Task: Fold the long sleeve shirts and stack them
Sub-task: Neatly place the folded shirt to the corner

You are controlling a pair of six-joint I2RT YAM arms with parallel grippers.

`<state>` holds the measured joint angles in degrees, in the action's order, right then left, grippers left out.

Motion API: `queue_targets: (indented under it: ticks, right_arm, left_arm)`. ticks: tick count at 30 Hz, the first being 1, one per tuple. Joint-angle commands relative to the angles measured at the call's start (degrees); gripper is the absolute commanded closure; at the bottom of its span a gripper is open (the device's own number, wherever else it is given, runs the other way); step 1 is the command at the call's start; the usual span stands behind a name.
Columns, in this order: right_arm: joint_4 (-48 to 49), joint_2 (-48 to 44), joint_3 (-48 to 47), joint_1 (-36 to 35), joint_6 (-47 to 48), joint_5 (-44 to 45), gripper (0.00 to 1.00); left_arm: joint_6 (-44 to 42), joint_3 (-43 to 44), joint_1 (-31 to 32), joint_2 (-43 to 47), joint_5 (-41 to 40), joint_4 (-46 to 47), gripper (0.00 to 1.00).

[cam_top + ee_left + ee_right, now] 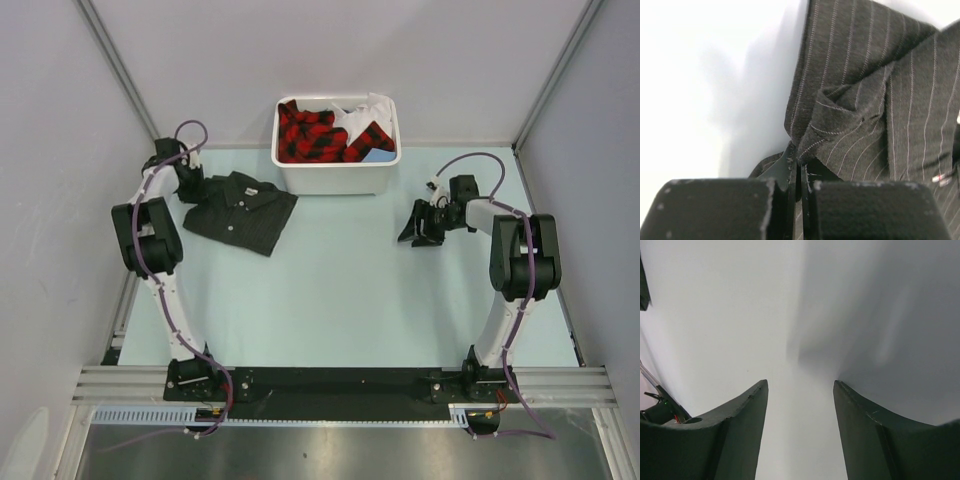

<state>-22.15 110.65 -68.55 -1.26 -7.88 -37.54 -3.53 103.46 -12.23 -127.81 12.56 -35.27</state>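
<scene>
A folded black pinstriped long sleeve shirt (pixel 240 212) lies at the back left of the table, collar toward the bin. My left gripper (pixel 192 188) sits at the shirt's left edge. In the left wrist view its jaws (pixel 801 162) are pressed together with a bunched fold of the pinstriped cloth (pixel 865 90) caught at their tips. My right gripper (pixel 415 232) hovers low over bare table on the right, well away from the shirt. Seen from the right wrist, this gripper (pixel 800 385) stands open, and only pale tabletop shows in the gap.
A white bin (pixel 335 180) stands at the back centre, holding red-and-black plaid clothing (pixel 315 132) and a white garment (pixel 365 110). Grey walls close in the left, right and back sides. The arm bases are bolted to a black rail (pixel 330 385) at the near edge.
</scene>
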Motion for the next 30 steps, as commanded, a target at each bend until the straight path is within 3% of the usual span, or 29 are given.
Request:
queue_targets:
  ticks: [1, 13, 15, 18, 23, 30]
  right_arm:
    - [-1.6, -2.0, -2.7, 0.5, 1.5, 1.5, 0.4]
    - [-5.1, 0.6, -7.1, 0.6, 3.3, 2.1, 0.39]
    - [-5.6, 1.1, -8.1, 0.6, 3.5, 2.3, 0.39]
    - [-6.1, 1.6, -9.0, 0.6, 3.9, 2.4, 0.38]
    - [-6.0, 1.7, -8.9, 0.3, 3.9, 2.1, 0.37]
    - [-6.0, 0.8, -8.0, 0.0, 4.3, 2.1, 0.36]
  left_arm:
    - [-0.2, 8.7, -0.6, -2.5, -4.7, 3.3, 1.0]
    - [2.1, 11.9, -4.3, -4.2, -12.5, 4.3, 1.0]
    - [3.1, 11.6, -4.6, -4.1, -18.3, 4.1, 1.0]
    - [6.1, 9.2, -5.3, -2.8, -20.4, 3.6, 1.0]
    - [6.7, 4.8, -6.2, 0.3, -21.3, 3.9, 1.0]
    - [4.1, 10.7, -7.6, -2.5, -19.4, 4.1, 1.0]
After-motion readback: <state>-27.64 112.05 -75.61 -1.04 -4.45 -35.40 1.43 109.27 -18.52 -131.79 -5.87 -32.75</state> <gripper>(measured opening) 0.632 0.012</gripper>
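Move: The left hand, shut on the folded shirt's far-left part just above the table, is taking it to the table's far-left corner, about 12 cm ahead and 7 cm to its left, 3 cm down. The shirt's middle lies roughly 12 cm right of the hand and 6 cm back, 3 cm below. The white tub stands some 40 cm right and 6 cm ahead. From the empty right hand the corner is about 68 cm left and 25 cm forward, 3 cm lower. Forward about 4 cm and slightly up first, then sweeping left for most of some 12 cm towards the table's left edge while drawing back and settling down again, the left hand drags the folded shirt along, turning some 20 degrees counter-clockwise and keeping its closed pinch on the cloth. The empty right hand eases a little forward and up. ##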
